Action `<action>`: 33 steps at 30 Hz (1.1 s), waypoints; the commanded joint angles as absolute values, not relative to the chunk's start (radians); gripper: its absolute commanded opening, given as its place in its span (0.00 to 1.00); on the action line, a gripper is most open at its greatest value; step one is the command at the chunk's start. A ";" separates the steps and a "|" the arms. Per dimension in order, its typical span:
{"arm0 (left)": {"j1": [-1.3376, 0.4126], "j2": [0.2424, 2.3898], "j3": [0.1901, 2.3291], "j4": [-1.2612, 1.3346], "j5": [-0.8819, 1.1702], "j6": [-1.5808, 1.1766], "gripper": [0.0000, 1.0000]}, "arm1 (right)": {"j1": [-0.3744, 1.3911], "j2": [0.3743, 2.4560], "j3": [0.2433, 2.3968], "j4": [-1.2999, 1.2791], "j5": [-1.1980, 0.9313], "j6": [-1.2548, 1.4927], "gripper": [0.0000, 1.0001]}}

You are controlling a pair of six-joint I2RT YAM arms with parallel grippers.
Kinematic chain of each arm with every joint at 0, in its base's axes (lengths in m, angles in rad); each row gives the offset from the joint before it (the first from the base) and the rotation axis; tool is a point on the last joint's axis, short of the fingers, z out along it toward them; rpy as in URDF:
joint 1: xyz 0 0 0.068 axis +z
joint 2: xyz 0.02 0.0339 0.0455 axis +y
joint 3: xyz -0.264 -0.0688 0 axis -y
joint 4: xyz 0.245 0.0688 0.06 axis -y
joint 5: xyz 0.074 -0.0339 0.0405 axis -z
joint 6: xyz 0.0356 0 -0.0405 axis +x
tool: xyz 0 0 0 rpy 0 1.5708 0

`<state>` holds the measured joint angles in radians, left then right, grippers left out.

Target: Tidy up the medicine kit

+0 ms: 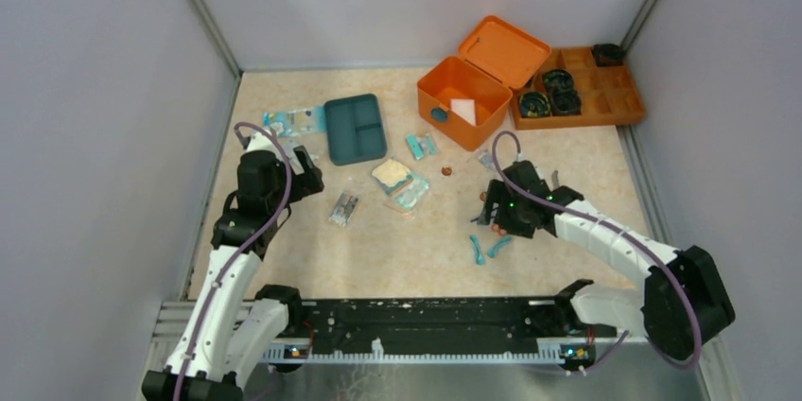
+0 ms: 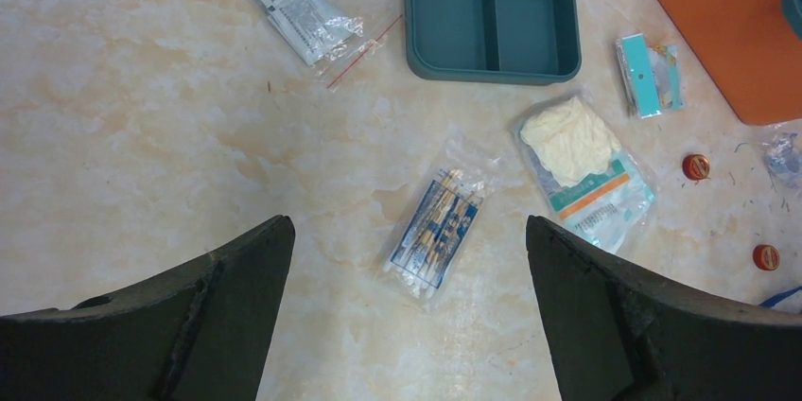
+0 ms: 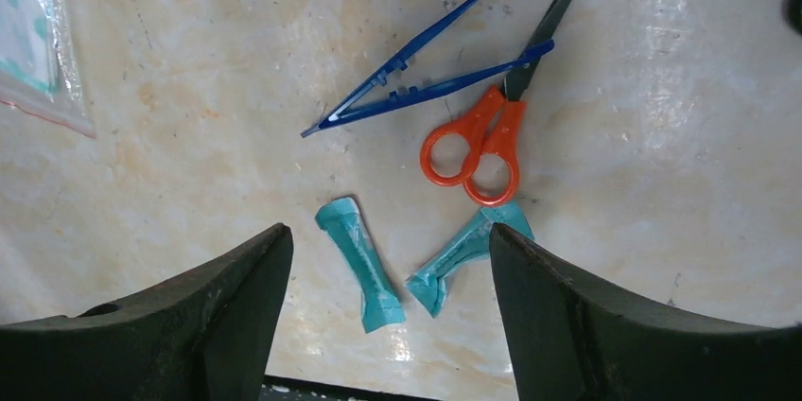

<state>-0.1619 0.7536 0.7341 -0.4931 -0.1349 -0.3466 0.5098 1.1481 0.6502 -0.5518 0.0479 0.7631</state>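
The medicine kit (image 1: 463,98) is an orange box at the back of the table, its lid (image 1: 504,49) swung open; its orange wall (image 2: 738,32) shows in the left wrist view. My left gripper (image 2: 407,226) hangs open above a cotton swab packet (image 2: 437,229), touching nothing. My right gripper (image 3: 390,231) is open low over the table. Two teal sachets (image 3: 359,264) (image 3: 468,252) lie between its fingers, neither gripped. Just beyond them lie orange-handled scissors (image 3: 482,136) and blue tweezers (image 3: 416,70).
A teal compartment tray (image 1: 356,127) lies left of the kit and a flat orange divided tray (image 1: 586,89) with black items right of it. A gauze packet (image 2: 582,169), a wipes bag (image 2: 293,4), a small teal card (image 2: 648,75) and red tins (image 2: 696,166) are scattered mid-table.
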 commanded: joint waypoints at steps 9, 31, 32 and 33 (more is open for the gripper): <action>-0.169 0.759 0.738 -0.471 -0.114 -0.339 0.99 | 0.670 1.302 0.815 -0.465 0.070 0.708 0.72; -0.172 0.775 0.738 -0.469 -0.101 -0.336 0.99 | 0.670 1.627 1.190 -0.442 0.275 0.479 0.72; -0.173 0.776 0.739 -0.469 -0.101 -0.336 0.99 | 0.657 1.618 1.173 -0.453 0.315 0.444 0.72; -0.173 0.776 0.739 -0.469 -0.101 -0.336 0.99 | 0.632 1.603 1.145 -0.444 0.326 0.410 0.72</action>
<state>-0.1623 0.7727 0.7341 -0.4862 -0.1112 -0.3458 0.6647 1.6211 1.1454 -0.4026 0.1871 0.5362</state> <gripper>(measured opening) 0.989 0.719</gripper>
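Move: The farther of the two red tins is about 20 cm ahead of the right hand, 11 cm to its left and 5 cm below. The nearer red tin lies some 12 cm straight ahead, the gauze bag 16 cm ahead and 22 cm left, and the small clear bag 22 cm ahead and 1 cm right, all at table height. From the left hand, that farther tin is about 16 cm ahead, 31 cm right and 18 cm below. Leftward at first, low over the table, then forward and left while rising about 5 cm, the empty right hand swings some 12 cm forward and 10 cm left towards the farther red tin. It eases back right about 1 cm and begins to sink at the end. The fingers stay open, touching nothing, as the wrist tips them up and turns counter-clockwise, each about 15 degrees. ##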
